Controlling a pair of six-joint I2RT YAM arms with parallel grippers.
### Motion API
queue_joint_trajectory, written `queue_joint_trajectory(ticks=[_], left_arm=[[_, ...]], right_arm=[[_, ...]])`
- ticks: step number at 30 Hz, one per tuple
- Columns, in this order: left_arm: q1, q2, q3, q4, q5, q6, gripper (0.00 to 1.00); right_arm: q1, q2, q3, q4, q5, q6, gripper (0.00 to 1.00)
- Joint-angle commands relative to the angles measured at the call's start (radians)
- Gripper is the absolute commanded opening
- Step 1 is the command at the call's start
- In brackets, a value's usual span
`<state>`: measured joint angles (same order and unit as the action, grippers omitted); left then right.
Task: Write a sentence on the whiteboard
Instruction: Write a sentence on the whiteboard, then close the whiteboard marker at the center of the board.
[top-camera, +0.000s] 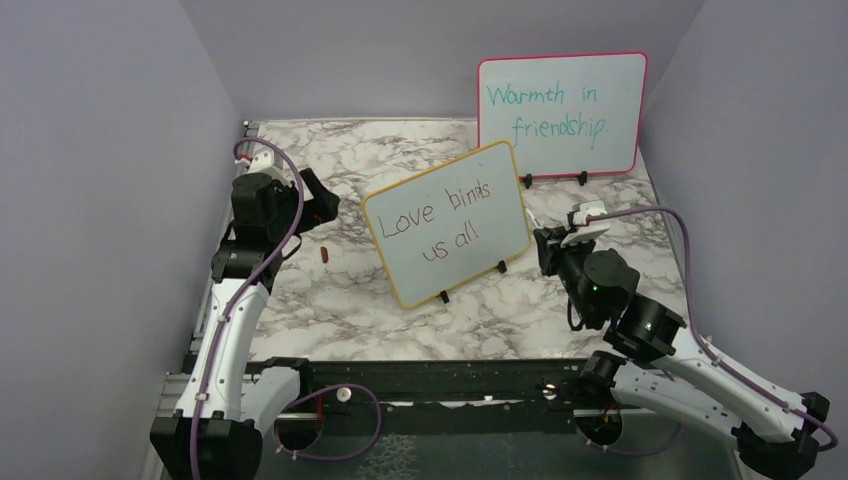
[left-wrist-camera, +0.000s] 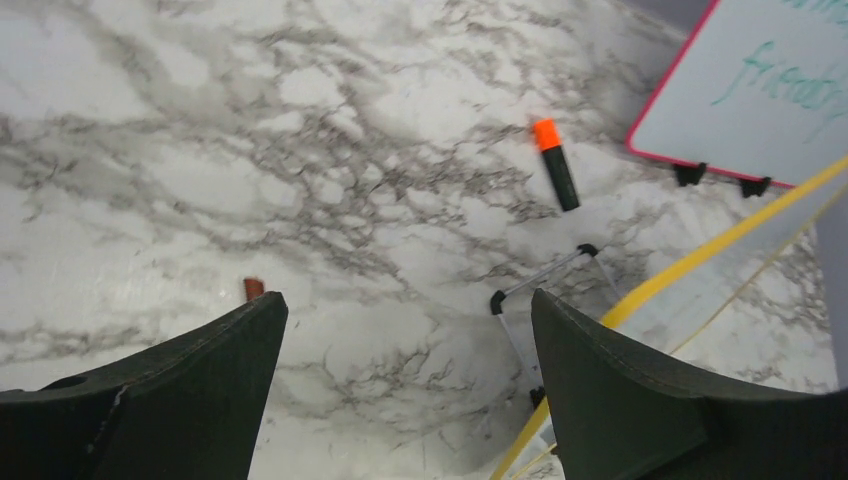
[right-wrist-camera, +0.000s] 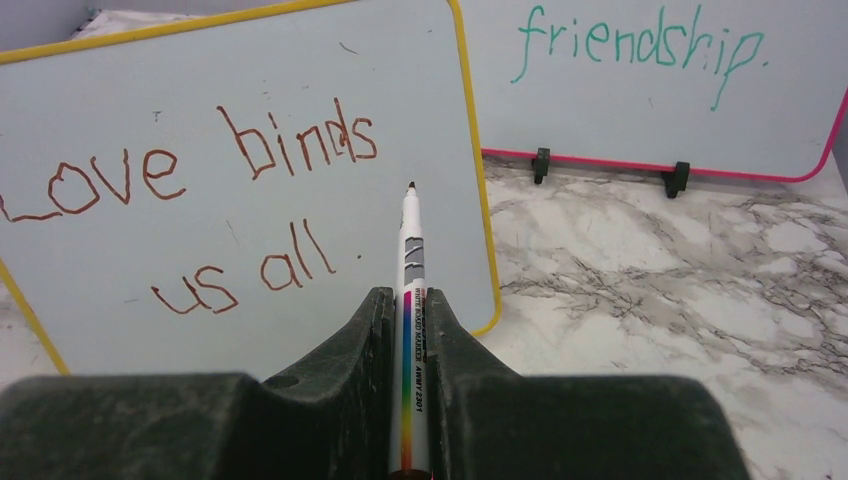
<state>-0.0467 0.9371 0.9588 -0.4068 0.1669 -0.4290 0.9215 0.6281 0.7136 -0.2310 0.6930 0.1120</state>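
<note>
The yellow-framed whiteboard (top-camera: 500, 215) stands tilted mid-table on black clip feet. It carries the sentence (top-camera: 437, 225) "Love binds us all" in two brown-red lines (right-wrist-camera: 200, 190). My right gripper (right-wrist-camera: 408, 300) is shut on a white whiteboard marker (right-wrist-camera: 412, 250) with a rainbow stripe. The marker's uncapped tip points at the board (right-wrist-camera: 120, 90), just right of "all" and a little off the surface. At the board's left, my left gripper (left-wrist-camera: 405, 300) hangs open over bare marble with nothing between its fingers. The board's yellow edge (left-wrist-camera: 700, 255) shows there.
A pink-framed board (top-camera: 560, 112) with teal writing stands in front of the back wall. A small red cap (top-camera: 325, 254) lies left of the whiteboard, by my left finger (left-wrist-camera: 253, 288). A dark marker with an orange cap (left-wrist-camera: 556, 165) lies behind the whiteboard. Purple walls enclose the table.
</note>
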Motion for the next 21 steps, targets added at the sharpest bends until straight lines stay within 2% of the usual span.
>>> queue_joint_trajectory(ticks=[1,3,10,14,21], left_arm=[[0.007,0.041,-0.049,-0.133,-0.173,-0.025,0.92],[0.008,0.065,-0.063,-0.138,-0.211,-0.025,0.91],[0.014,0.256,-0.064,-0.137,-0.209,0.004,0.86],[0.017,0.377,-0.054,-0.129,-0.205,0.038,0.8],[0.023,0.547,-0.006,-0.116,-0.188,0.085,0.64]], right_arm=[[-0.003,-0.03,0.005,-0.016,0.011,0.02,0.01],[-0.003,-0.046,0.0,-0.015,-0.003,0.023,0.01],[-0.003,-0.089,-0.006,-0.016,-0.012,0.032,0.01],[-0.003,-0.114,-0.012,-0.013,-0.015,0.034,0.01],[-0.003,-0.119,-0.015,-0.008,-0.016,0.037,0.01]])
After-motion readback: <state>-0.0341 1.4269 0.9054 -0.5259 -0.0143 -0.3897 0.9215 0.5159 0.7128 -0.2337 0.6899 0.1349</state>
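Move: The brown marker cap lies on the table about 25 cm below the left hand, some 3 cm ahead and 3 cm to its left. The written whiteboard's middle is roughly 24 cm to that hand's right, 5 cm ahead and 16 cm down; the orange-topped highlighter lies behind it, about 18 cm ahead of the left hand, 22 cm right and 26 cm down. From the right hand, holding the uncapped marker, the cap is some 44 cm left, 11 cm ahead and 26 cm below. The left hand drops almost straight down towards the marker cap, some 20 cm, easing about 4 cm to its left mostly early on while the wrist tips the fingers down by some 35 to 40 degrees and they narrow a little, still well open and short of the cap. Meanwhile the right hand keeps its pinch on the marker and draws off from the whiteboard, rising a couple of centimetres and drifting slightly right and back. ##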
